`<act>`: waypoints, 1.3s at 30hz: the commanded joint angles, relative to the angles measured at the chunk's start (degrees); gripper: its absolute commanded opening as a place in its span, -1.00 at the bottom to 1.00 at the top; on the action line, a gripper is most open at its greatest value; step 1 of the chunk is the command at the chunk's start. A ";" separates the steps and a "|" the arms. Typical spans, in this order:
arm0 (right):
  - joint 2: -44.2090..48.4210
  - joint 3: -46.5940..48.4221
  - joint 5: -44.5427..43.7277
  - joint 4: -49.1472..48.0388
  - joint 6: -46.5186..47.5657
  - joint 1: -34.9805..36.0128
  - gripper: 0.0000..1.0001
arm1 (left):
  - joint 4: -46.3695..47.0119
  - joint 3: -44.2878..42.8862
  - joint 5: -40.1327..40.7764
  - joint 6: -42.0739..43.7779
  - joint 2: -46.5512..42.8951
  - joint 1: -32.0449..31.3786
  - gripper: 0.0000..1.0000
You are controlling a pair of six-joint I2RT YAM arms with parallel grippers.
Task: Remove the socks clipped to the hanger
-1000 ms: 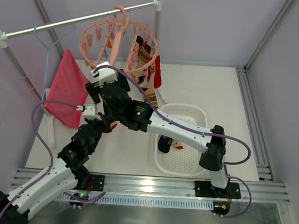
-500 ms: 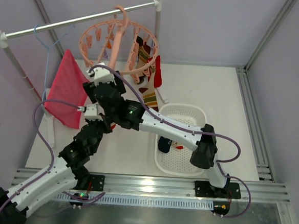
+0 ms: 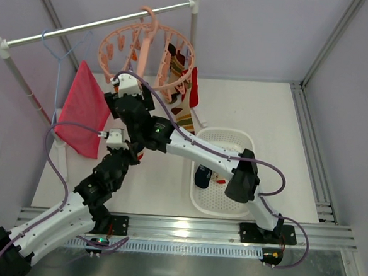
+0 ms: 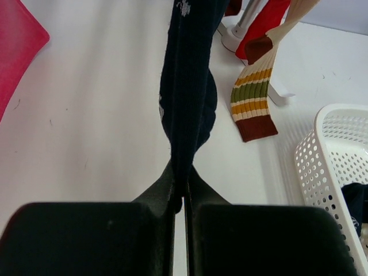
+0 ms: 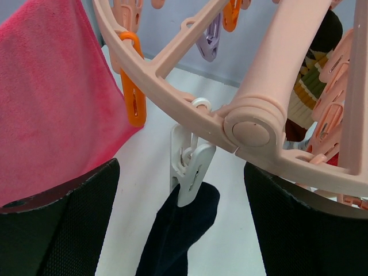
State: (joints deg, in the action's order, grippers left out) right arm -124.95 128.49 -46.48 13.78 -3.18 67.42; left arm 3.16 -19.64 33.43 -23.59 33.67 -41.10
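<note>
The salmon-pink hanger [image 3: 146, 53] hangs from the rail, with striped and red socks [image 3: 184, 94] clipped to its right side. A navy sock [image 5: 178, 230] hangs from a white clip peg [image 5: 192, 167] under the hanger's ring [image 5: 190, 106]. My right gripper [image 5: 179, 172] is open, its fingers [image 5: 57, 230] on either side of that peg and not touching it. Lower down, my left gripper [image 4: 183, 187] is shut on the bottom end of the navy sock [image 4: 187, 86]. Beyond it hang a striped sock [image 4: 253, 109] and a red sock [image 4: 267, 23].
A large pink-red cloth [image 3: 82, 109] hangs from a thin light-blue wire hanger [image 3: 57, 53] to the left. A white perforated basket [image 3: 234, 141] on the table to the right holds a dark sock [image 3: 201, 176]. The rail's post stands behind the socks.
My right arm has moved down, bringing its open jaws around the peg under the hanger's ring. The left gripper has kept its hold on the navy sock.
</note>
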 commanded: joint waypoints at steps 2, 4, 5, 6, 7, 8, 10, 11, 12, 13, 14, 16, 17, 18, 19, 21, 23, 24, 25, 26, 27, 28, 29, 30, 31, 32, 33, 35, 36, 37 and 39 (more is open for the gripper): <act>-1.00 3.96 -2.21 -3.67 0.72 -0.79 0.77 | 1.41 -1.28 1.29 -0.05 0.69 -0.82 -0.99; -1.09 3.88 -2.13 -4.63 0.72 -1.32 0.76 | 1.59 -1.19 1.55 -0.05 0.43 -1.17 -1.00; -1.35 3.88 -2.04 -5.08 0.89 -1.41 0.75 | 1.59 -1.19 1.55 0.04 0.52 -1.17 -0.99; -1.44 3.96 -2.21 -5.51 1.24 -1.41 0.74 | 1.59 -1.19 1.64 0.04 0.43 -1.26 -0.99; -1.53 4.23 -2.30 -6.48 1.59 -1.50 0.72 | 1.59 -1.19 1.55 0.04 0.60 -1.26 -1.00; -1.88 4.49 -3.00 -6.75 2.29 -1.50 0.70 | 1.59 -1.28 1.55 0.04 0.69 -1.26 -0.99; -2.49 5.10 -3.70 -7.45 3.00 -1.50 0.66 | 1.59 -1.19 1.55 0.21 0.78 -1.35 -0.99; -2.58 5.02 -4.23 -7.71 3.00 -1.50 0.64 | 1.67 -1.28 1.46 0.13 0.78 -1.35 -0.99; -2.50 4.85 -4.15 -7.98 3.00 -1.50 0.64 | 1.59 -1.28 1.55 0.13 0.78 -1.44 -0.99; -2.50 4.50 -3.97 -8.42 3.00 -1.50 0.64 | 1.59 -1.37 1.46 0.21 0.96 -1.44 -0.99; -2.32 4.49 -3.62 -8.51 2.83 -1.41 0.63 | 1.59 -1.37 1.72 0.13 0.87 -1.44 -1.00; -2.32 4.32 -3.09 -9.03 2.65 -1.32 0.64 | 1.41 -1.45 2.16 0.21 0.87 -1.44 -0.99; -2.32 4.40 -3.18 -9.38 2.74 -1.32 0.63 | 1.32 -1.46 2.25 0.22 1.04 -1.44 -1.00; -2.41 4.49 -3.44 -9.65 2.91 -1.32 0.64 | 1.41 -1.37 2.25 0.22 0.96 -1.52 -0.99; -2.67 4.58 -4.05 -10.43 3.00 -1.24 0.64 | 1.41 -1.37 2.34 0.22 0.96 -1.52 -0.99; -3.20 5.28 -5.46 -11.05 4.93 -1.41 0.64 | 1.50 -1.37 2.43 0.22 0.78 -1.70 -0.99; -3.55 5.20 -6.34 -11.58 5.90 -1.50 0.64 | 1.50 -1.28 2.60 0.30 0.61 -1.96 -1.00; -3.72 5.20 -6.60 -11.93 6.17 -1.59 0.64 | 1.50 -1.28 2.78 0.22 0.52 -2.05 -0.99; -4.07 5.37 -7.30 -12.63 6.86 -1.67 0.60 | 1.59 -1.19 2.78 0.22 0.43 -2.05 -0.99; -4.25 5.46 -7.40 -12.90 7.22 -1.76 0.55 | 1.59 -1.28 2.78 0.22 0.52 -2.23 -1.00; -4.60 5.63 -7.75 -13.34 7.40 -1.85 0.48 | 1.76 -1.19 2.69 0.30 0.52 -2.32 -0.99; -4.87 5.64 -8.10 -13.43 7.75 -1.94 0.25 | 1.85 -1.19 2.69 0.30 0.69 -2.40 -0.99; -5.04 5.72 -8.19 -13.43 7.92 -2.03 0.06 | 1.94 -1.28 2.61 0.30 0.78 -2.58 -0.99; -5.22 5.72 -8.28 -15.34 8.10 -2.11 -0.14 | 2.03 -1.28 2.60 0.30 0.87 -2.58 -0.99; -5.22 5.64 -9.32 -15.80 8.28 -2.11 -0.75 | 2.11 -1.28 2.60 0.39 1.04 -2.67 -0.99; -5.39 5.55 -9.85 -16.41 9.15 -2.11 -0.92 | 2.20 -1.28 2.60 0.39 1.13 -2.84 -1.00; -5.48 5.46 -10.12 -17.37 9.50 -2.11 -0.92 | 2.20 -1.28 2.60 0.48 1.13 -2.93 -0.99; -5.49 5.37 -11.00 -18.08 10.56 -2.11 -0.92 | 2.29 -1.45 2.78 0.48 1.48 -3.11 -1.00; -5.31 5.02 -11.09 -18.52 10.74 -2.11 -0.92 | 2.20 -1.37 2.87 0.57 1.57 -3.11 -0.99; -5.05 4.58 -11.09 -18.79 10.83 -2.11 -0.92 | 2.20 -1.45 3.04 0.65 1.57 -3.19 -0.99; -4.17 3.45 -11.00 -19.49 10.92 -2.11 -0.92 | 2.20 -1.46 3.04 0.66 1.66 -3.20 -1.00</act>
State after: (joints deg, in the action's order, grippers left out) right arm -130.67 131.04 -55.20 -0.86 6.15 65.54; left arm 3.55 -19.64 34.94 -23.55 35.22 -44.01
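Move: The white clip on the hanger's near rim, with the dark sock hanging from it, stands about 4 cm ahead of the right hand's open fingers, some 1 cm to their right and 1 cm above. The orange clip is roughly 3 cm farther out than the white one and 5 cm to its left; the hanger's round joint sits some 4 cm to the white clip's right, level with it in reach. From the left hand, already pinching the sock's lower end, the white clip is about 12 cm ahead, straight on, and 15 cm above. The right hand noses forward about 2 cm towards the white clip, dipping slightly and hanging there while it eases back up, then pushes on another 2 cm with a slight drift right, the fingers swinging some 10 degrees clockwise and tipping up a little less. Late in that last push its wide-open fingers close and pinch the white clip between their tips from both sides, just under the hanger rim, while the left hand keeps its shut grip on the sock's lower end and stays nearly in place. ##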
